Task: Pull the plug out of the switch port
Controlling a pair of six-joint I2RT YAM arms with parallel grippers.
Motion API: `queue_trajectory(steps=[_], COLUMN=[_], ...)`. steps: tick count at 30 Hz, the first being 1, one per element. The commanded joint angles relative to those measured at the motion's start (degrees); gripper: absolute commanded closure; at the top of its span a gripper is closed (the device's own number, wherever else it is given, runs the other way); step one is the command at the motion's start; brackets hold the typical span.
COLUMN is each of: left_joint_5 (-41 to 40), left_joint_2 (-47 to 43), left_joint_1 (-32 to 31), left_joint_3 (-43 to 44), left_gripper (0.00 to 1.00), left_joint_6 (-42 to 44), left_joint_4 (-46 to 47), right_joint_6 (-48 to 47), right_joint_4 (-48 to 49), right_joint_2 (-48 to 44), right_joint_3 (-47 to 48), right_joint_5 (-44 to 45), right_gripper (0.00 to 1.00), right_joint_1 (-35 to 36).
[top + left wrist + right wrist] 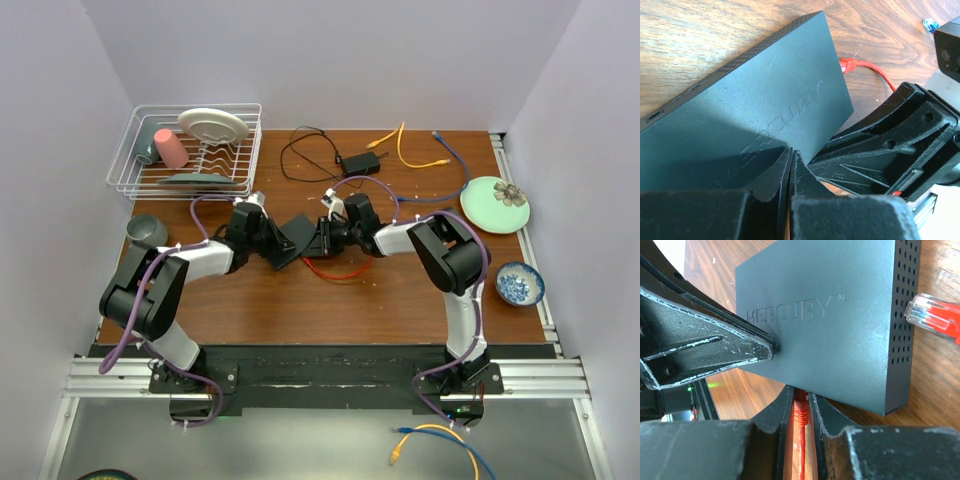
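Note:
The switch (294,234) is a flat matte-black box marked MERCURY (765,95) (830,315) lying mid-table between both arms. Its port edge faces my right gripper and the sockets themselves are hidden. My right gripper (800,396) (321,238) is shut on the red plug (799,415), which runs straight in under that edge of the box. My left gripper (791,154) (271,243) is shut with nothing between its fingers, its tip resting on the box's top face. The red cable (335,271) loops on the table, and its other plug (932,317) (850,65) lies loose beside the box's perforated side.
A wire dish rack (128,170) with a plate and pink cup stands at back left, a grey bowl (146,231) beside it. A black adapter (358,162) with cord, yellow cable (405,150) and blue cable (452,150) lie behind. A green plate (494,204) and blue bowl (520,284) sit right.

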Motion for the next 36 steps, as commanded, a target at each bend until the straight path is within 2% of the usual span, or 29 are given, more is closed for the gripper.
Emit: queue_trajectory(steps=[1,12,20,26,30,36], left_joint_5=[-2.48,-2.13,-5.38,-5.73,-4.86,-6.08], left_joint_2=[3.16,3.87,-1.92,-7.02,-5.81,-1.24], left_joint_1=[-0.13,-0.04,-0.13,-4.08,-7.33,-7.87], left_joint_3=[-3.33,-2.81,1.05,-0.69,-2.28,-1.41], left_gripper=[1.0,1.0,1.0,1.0,1.0,1.0], left_joint_6=[1.22,0.25,2.45,1.75,0.52,-0.19], left_joint_4=[-9.07,-8.1,-14.25,-15.49,-13.47,-12.15], right_joint_6=[-3.19,-6.09,-7.41,-7.68,-7.68,-7.85], right_joint_4=[-7.51,-12.7,-16.48,-17.45,-17.54,-18.06], right_joint_2=[5.21,2.75,3.1,3.45,3.8,3.46], right_joint_3=[-0.3,-1.97,-1.09,-0.13,0.23,-0.12], right_joint_5=[3.55,5.75,7.42,7.59,7.5,7.68], right_gripper=[1.0,1.0,1.0,1.0,1.0,1.0], right_joint_1=[0.27,0.36,0.36,0.45,0.36,0.36])
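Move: The left hand's shut fingertips stand on top of the switch near its port side; the middle of the switch is about 2 cm ahead and 1 cm right of them, 1 cm lower. The held red plug is some 4 cm right, 2 cm back and 2 cm below them. The right hand is already on that plug, with the switch's middle about 4 cm ahead and 3 cm left; the loose red plug lies by the far-right end, roughly 8 cm ahead and 4 cm right of that hand. The left hand stays on the switch's lid at first, its fingers shut, then eases off it with a small drift to the left and up before it swings back towards its base by about 7 cm and sinks some 2 cm past the lid's edge, its wrist tipping by about 10 degrees, to come down just outside the port side on the near side of the right fingertips. The right hand stays in place all the while and keeps its pinch on the red plug at the port, its wrist turning only a few degrees. ##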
